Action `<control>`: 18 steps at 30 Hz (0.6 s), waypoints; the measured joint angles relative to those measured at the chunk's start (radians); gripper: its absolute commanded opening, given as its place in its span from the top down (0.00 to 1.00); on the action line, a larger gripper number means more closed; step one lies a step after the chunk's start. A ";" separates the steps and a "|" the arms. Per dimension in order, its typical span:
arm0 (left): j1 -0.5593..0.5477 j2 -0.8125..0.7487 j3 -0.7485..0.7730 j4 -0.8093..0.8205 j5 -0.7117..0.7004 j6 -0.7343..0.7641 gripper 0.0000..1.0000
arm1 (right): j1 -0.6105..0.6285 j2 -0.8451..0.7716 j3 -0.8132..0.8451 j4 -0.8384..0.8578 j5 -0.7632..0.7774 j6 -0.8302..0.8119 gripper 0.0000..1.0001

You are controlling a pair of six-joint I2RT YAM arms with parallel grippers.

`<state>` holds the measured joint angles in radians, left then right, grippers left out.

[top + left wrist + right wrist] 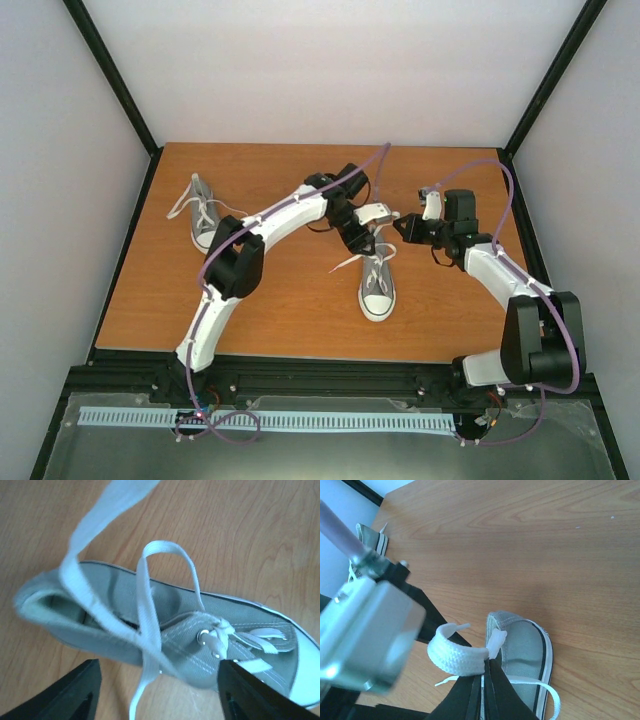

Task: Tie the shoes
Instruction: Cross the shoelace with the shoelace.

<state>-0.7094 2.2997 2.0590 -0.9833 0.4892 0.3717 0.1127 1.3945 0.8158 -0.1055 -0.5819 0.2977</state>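
Note:
One grey shoe (377,285) with a white toe cap lies mid-table, toe toward me; the other shoe (205,222) lies at the far left. My left gripper (370,240) hangs over the middle shoe's heel end. In the left wrist view that gripper (160,692) is open, and a loose white lace (145,615) runs down between its fingers (75,690) untouched, over the shoe (200,630). My right gripper (403,226) is just right of the left one. It (487,662) is shut on a lace end (457,655) that curls over its tips beside the shoe's heel (525,645).
The wooden table (300,310) is bounded by black frame posts and white walls. The left arm's wrist housing (365,630) sits close beside my right fingertips. The second shoe (370,537) shows at the far left of the right wrist view.

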 measured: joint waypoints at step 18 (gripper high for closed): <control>-0.019 0.030 -0.032 0.067 -0.102 -0.016 0.63 | 0.000 0.001 -0.002 -0.028 0.003 -0.003 0.97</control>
<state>-0.7284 2.3295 2.0274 -0.9165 0.3874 0.3557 0.1127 1.3956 0.8143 -0.1337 -0.5785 0.2951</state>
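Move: The spot where the two white laces cross over the shoe's opening lies about 4 cm below my left hand and 1 cm to its right. The shoe's middle is some 5 cm back, 2 cm to the right and 7 cm below; the hanging free lace end is about 6 cm back, 7 cm to the left and 8 cm down. From my right hand, which holds the other lace, the crossing lies some 4 cm back, 5 cm to the left and 9 cm lower. I sink my left hand about 3 cm towards the lace crossing, drifting a centimetre to the right and then back while easing 1 cm forward. My fingers narrow from well open to under half, coming in on both sides of the crossed laces without shutting. My right hand stays nearly in place, still pinching its lace taut. ##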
